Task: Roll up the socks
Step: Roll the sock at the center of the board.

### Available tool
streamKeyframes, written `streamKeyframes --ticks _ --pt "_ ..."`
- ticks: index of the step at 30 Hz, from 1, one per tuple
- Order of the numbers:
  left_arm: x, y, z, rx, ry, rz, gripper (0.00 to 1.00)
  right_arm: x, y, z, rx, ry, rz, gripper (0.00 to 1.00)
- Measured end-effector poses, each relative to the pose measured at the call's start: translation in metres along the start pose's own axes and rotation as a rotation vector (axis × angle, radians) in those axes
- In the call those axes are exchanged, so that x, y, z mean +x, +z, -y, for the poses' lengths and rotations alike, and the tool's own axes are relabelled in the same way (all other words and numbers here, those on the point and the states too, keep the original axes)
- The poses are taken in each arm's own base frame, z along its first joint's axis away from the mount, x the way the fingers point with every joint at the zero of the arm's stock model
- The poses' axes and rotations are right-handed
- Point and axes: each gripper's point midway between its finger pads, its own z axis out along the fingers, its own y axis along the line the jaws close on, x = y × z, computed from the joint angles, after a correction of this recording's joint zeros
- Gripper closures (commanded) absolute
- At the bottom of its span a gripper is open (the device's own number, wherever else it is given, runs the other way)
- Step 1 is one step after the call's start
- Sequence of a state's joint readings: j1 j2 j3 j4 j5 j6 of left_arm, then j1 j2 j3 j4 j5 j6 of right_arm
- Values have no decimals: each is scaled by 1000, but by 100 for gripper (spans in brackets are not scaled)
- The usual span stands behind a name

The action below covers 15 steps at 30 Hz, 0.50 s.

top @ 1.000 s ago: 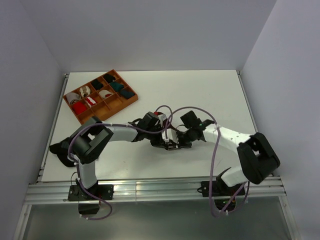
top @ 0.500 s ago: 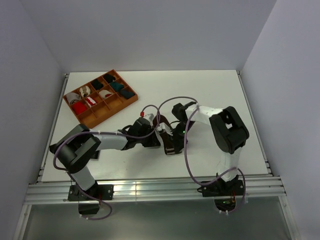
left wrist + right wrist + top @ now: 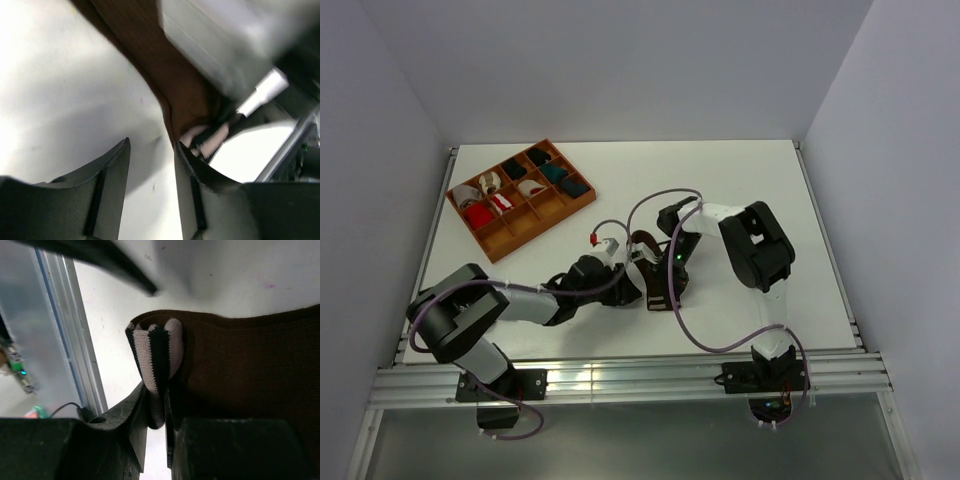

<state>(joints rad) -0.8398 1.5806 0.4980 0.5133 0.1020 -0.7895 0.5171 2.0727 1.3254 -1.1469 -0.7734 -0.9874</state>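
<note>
The dark brown socks lie on the white table between the two arms. In the right wrist view their brown fabric fills the right side, and the pale pinkish striped cuff is folded over. My right gripper is shut on that cuff. In the top view it sits at the socks' near end. My left gripper stands open over bare table with nothing between its fingers. Its right finger rests against the edge of the socks, close to the striped cuff.
An orange compartment tray with red, white, teal and dark sock bundles stands at the back left of the table. A metal rail runs along the near edge. Cables loop over both arms.
My left gripper has opened and let go of the socks, and drawn back a little to the left. The right arm has folded in over the socks and still pinches the cuff.
</note>
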Motion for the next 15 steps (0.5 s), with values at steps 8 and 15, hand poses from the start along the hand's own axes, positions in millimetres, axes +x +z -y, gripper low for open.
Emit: streamKeyframes --ticks 8,15 --pt "3 -20 34 198 92 70 52 -2 3 1 -47 169 0 79" --pt "0 -17 47 236 168 88 51 -2 3 1 -58 209 -3 79"
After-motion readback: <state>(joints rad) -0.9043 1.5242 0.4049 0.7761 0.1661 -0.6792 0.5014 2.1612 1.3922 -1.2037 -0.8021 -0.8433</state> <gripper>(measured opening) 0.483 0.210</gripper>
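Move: The striped cuff of the brown sock lies about 7 cm to the left gripper's right, some 1 cm back and 2 cm lower. From that gripper the toe end is about 15 cm ahead and 3 cm to the right. The right gripper already pinches the cuff's right end, with the cuff's middle about 4 cm to its left, 1 cm ahead and level; the toe end is some 17 cm ahead and 9 cm left. Lift the left gripper about 4 cm clear of the board beside the sock's cuff, drawing it back first and then easing right, some 2 cm each, while tipping the half-open fingers up and swinging them clockwise. Keep the right fingers pinched on the striped cuff in place and twist that wrist by roughly 10 degrees. ##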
